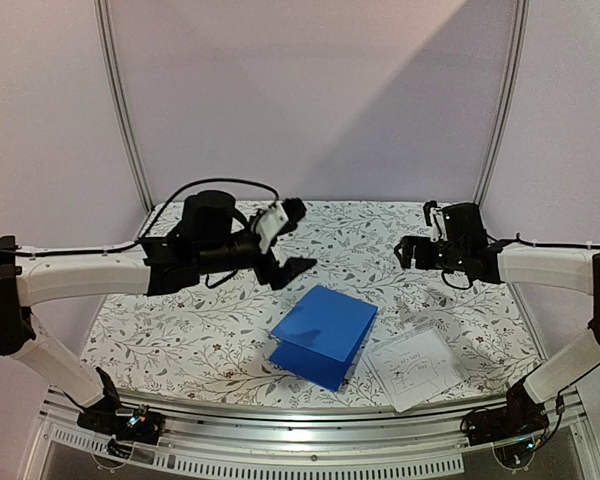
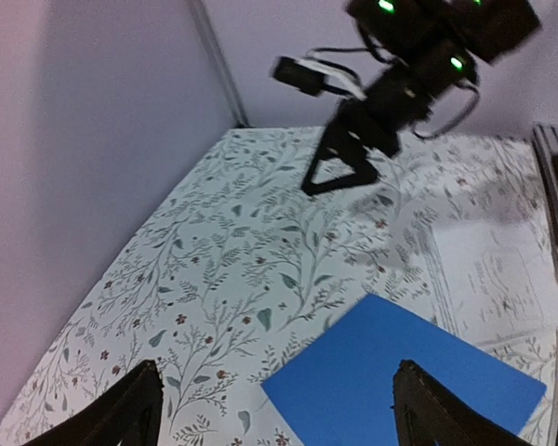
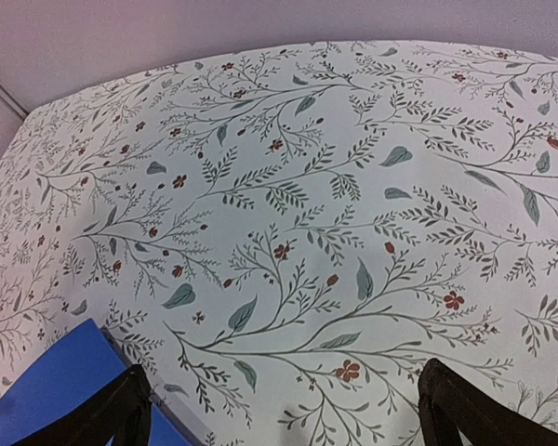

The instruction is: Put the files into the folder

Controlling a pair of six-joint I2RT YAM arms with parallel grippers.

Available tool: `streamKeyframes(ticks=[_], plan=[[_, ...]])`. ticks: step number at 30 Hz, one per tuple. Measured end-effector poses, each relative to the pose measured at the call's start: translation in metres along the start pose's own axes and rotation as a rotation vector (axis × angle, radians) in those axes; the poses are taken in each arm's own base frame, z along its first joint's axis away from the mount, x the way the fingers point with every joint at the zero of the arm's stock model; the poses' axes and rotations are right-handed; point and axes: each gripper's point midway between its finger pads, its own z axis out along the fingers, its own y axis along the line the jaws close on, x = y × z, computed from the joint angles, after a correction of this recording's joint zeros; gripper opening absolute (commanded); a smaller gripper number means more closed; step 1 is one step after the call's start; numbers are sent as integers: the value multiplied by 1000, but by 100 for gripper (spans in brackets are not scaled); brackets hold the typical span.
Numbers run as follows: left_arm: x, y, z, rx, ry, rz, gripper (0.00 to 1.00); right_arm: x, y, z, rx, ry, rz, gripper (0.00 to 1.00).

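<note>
The folder (image 1: pixel 323 333) is a bright blue binder lying partly open on the flowered table, front centre. The files (image 1: pixel 415 367) are a white printed sheet lying flat just right of it, near the front edge. My left gripper (image 1: pixel 297 238) hangs open in the air behind and left of the folder, holding nothing. The left wrist view shows the folder (image 2: pixel 405 376) below its spread fingers (image 2: pixel 435 409) and the files (image 2: pixel 498 269) beyond. My right gripper (image 1: pixel 417 233) is open and empty, raised over the table behind the files. Its wrist view shows only a folder corner (image 3: pixel 51 390).
The flowered tablecloth (image 1: pixel 200 330) covers the whole table. A metal rail (image 1: pixel 310 425) runs along the front edge. Two slanted metal poles (image 1: pixel 125 110) and pale walls close off the back. The right arm (image 2: pixel 418 65) shows in the left wrist view.
</note>
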Motion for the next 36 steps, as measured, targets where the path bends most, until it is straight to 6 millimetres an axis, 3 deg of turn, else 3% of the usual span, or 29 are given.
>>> streamKeyframes(ticks=[3, 6, 11, 16, 19, 22, 28, 30, 33, 36], plan=[[5, -54, 7, 99, 60, 129, 87, 5, 2, -11, -22, 11, 3, 98], [24, -105, 10, 190, 148, 253, 88, 6, 4, -21, -37, 11, 3, 95], [62, -149, 5, 264, 296, 393, 88, 30, 10, -25, -84, 89, 0, 86], [69, -160, 4, 263, 359, 471, 88, 70, 27, -31, -168, 231, -22, 68], [67, -161, 3, 251, 358, 491, 88, 100, 50, -37, -243, 343, -46, 50], [67, -156, 5, 215, 361, 499, 87, 137, 66, -44, -318, 482, -38, 40], [81, -141, -3, 158, 378, 495, 88, 207, 50, -65, -302, 714, 95, 33], [82, -136, -8, 148, 378, 490, 88, 218, 45, -70, -286, 755, 115, 32], [78, -132, -10, 139, 368, 486, 88, 219, 40, -70, -247, 767, 117, 24], [78, -132, -11, 143, 372, 488, 87, 216, 28, -65, -169, 774, 98, 23]])
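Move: The files lie on the table some 22 cm back from my right hand, almost straight behind it (about 1 cm left) and 13 cm below. The blue folder is about 16 cm back and 18 cm to the left of that hand, equally low. From my left hand the folder sits roughly 6 cm back, 2 cm right and 24 cm below, and the files about 12 cm back, 21 cm right and just as far down. I draw my right hand back about 19 cm and down 12 cm onto the files, tipping its fingers some 40 degrees to point nearly straight down and closing them from wide open to about a quarter, until the tips touch the top sheet. Meanwhile my left hand, still open, swings back about 11 cm and sinks 10 cm towards the folder, turning its fingers more downward, then hovers there. ##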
